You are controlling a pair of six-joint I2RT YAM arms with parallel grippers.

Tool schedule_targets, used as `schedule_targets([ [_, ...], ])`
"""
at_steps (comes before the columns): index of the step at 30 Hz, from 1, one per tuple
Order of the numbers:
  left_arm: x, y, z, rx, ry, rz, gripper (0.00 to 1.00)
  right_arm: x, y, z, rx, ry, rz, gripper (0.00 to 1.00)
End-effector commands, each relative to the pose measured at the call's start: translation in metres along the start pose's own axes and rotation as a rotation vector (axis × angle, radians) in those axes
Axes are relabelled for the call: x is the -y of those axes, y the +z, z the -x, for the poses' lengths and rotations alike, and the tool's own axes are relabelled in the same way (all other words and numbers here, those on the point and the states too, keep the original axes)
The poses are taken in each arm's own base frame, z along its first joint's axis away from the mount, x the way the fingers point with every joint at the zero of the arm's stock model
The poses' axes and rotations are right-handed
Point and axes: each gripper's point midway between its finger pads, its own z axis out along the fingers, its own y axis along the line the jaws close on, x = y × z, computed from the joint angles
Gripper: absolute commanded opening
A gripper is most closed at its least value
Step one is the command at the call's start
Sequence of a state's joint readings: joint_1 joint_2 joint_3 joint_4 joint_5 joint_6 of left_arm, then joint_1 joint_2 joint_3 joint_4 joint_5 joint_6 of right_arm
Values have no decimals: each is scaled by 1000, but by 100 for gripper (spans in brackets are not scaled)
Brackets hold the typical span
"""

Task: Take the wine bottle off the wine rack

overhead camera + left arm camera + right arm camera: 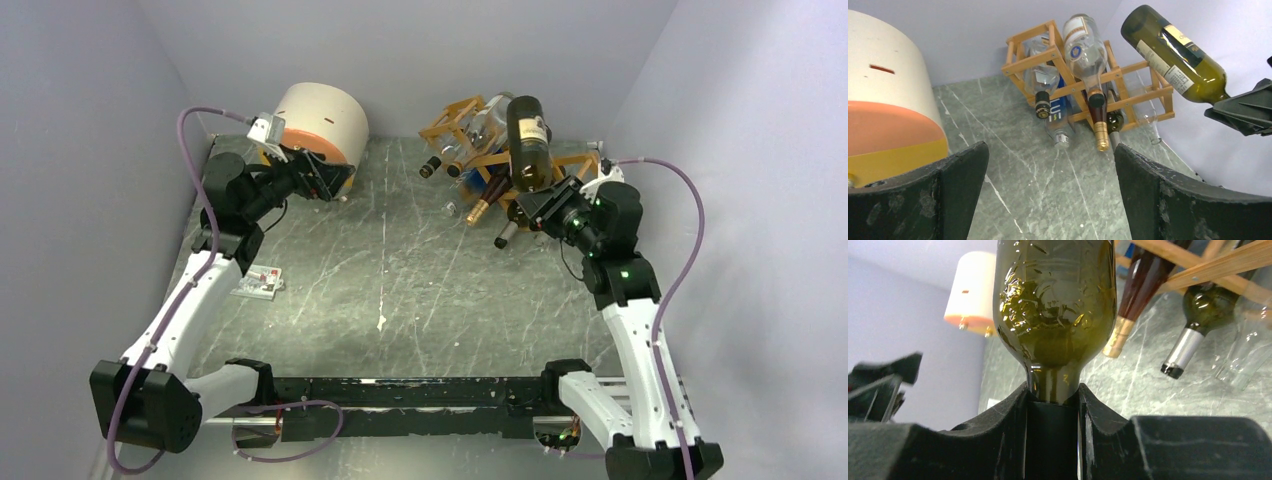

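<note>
The olive-green wine bottle (528, 140) with a cream label is up in the air, base up and clear of the wine rack (445, 125). My right gripper (541, 203) is shut on its neck from below. In the right wrist view the neck sits pinched between the black fingers (1100, 415) of the right gripper (1053, 392), and the bottle (1053, 300) fills the view above them. The left wrist view shows the bottle (1178, 55) tilted to the right of the rack (1023, 60). My left gripper (1050, 150) is open and empty, far left beside the cylinder.
The rack holds several other bottles, among them a gold-foil one (482, 205) and a clear one (1083, 45), necks pointing out over the marble table (400, 290). A cream and orange cylinder (320, 120) stands at the back left. A small flat packet (260, 283) lies left.
</note>
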State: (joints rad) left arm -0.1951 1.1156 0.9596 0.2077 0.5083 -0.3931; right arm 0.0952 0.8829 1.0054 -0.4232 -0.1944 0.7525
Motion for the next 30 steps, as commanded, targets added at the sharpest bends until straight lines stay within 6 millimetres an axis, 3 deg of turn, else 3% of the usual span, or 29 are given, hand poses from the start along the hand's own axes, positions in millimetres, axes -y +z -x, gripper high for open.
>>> schedule_targets([
  [1,20,7,4,-4,-18,-117,100,-55,-49,10,9,-164,225,0],
  [7,44,5,-4,-22,-41,-281,98,-82,-80,-17,-149,-225,382,0],
  [14,86,-10,-13,-59,-40,-396,95,-83,-83,-49,-376,-238,459,0],
  [23,78,-43,-55,-210,-99,-246,99,-59,-32,-100,-595,-183,432,0],
  [30,90,-25,-100,-337,-114,-296,100,-50,5,-157,-707,-227,390,0],
])
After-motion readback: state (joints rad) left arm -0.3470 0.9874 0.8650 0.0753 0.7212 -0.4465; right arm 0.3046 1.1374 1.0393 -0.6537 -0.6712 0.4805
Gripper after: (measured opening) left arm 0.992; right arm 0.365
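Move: Held by its neck in the right fingers, the wine bottle is already clear of the rack, its middle about 11 cm ahead of that hand and 2 cm left. It is bound for the open tabletop some 21 cm left of the right hand, 10 cm back and 28 cm down. The wine rack sits about 16 cm ahead, 3 cm left and 17 cm lower. From the empty left hand the bottle lies some 34 cm right and 6 cm ahead, about level. Drawing back about 8 cm with a slight rise, the right hand carries the bottle away from the rack while sweeping steadily left, then sinks to 8 cm below its start; it swings some 45 degrees counter-clockwise and tips down, keeping its neck grip. The left hand, staying open, draws back about 10 cm and rightward towards the bottle, turning some 20 degrees clockwise and dipping at the end. ##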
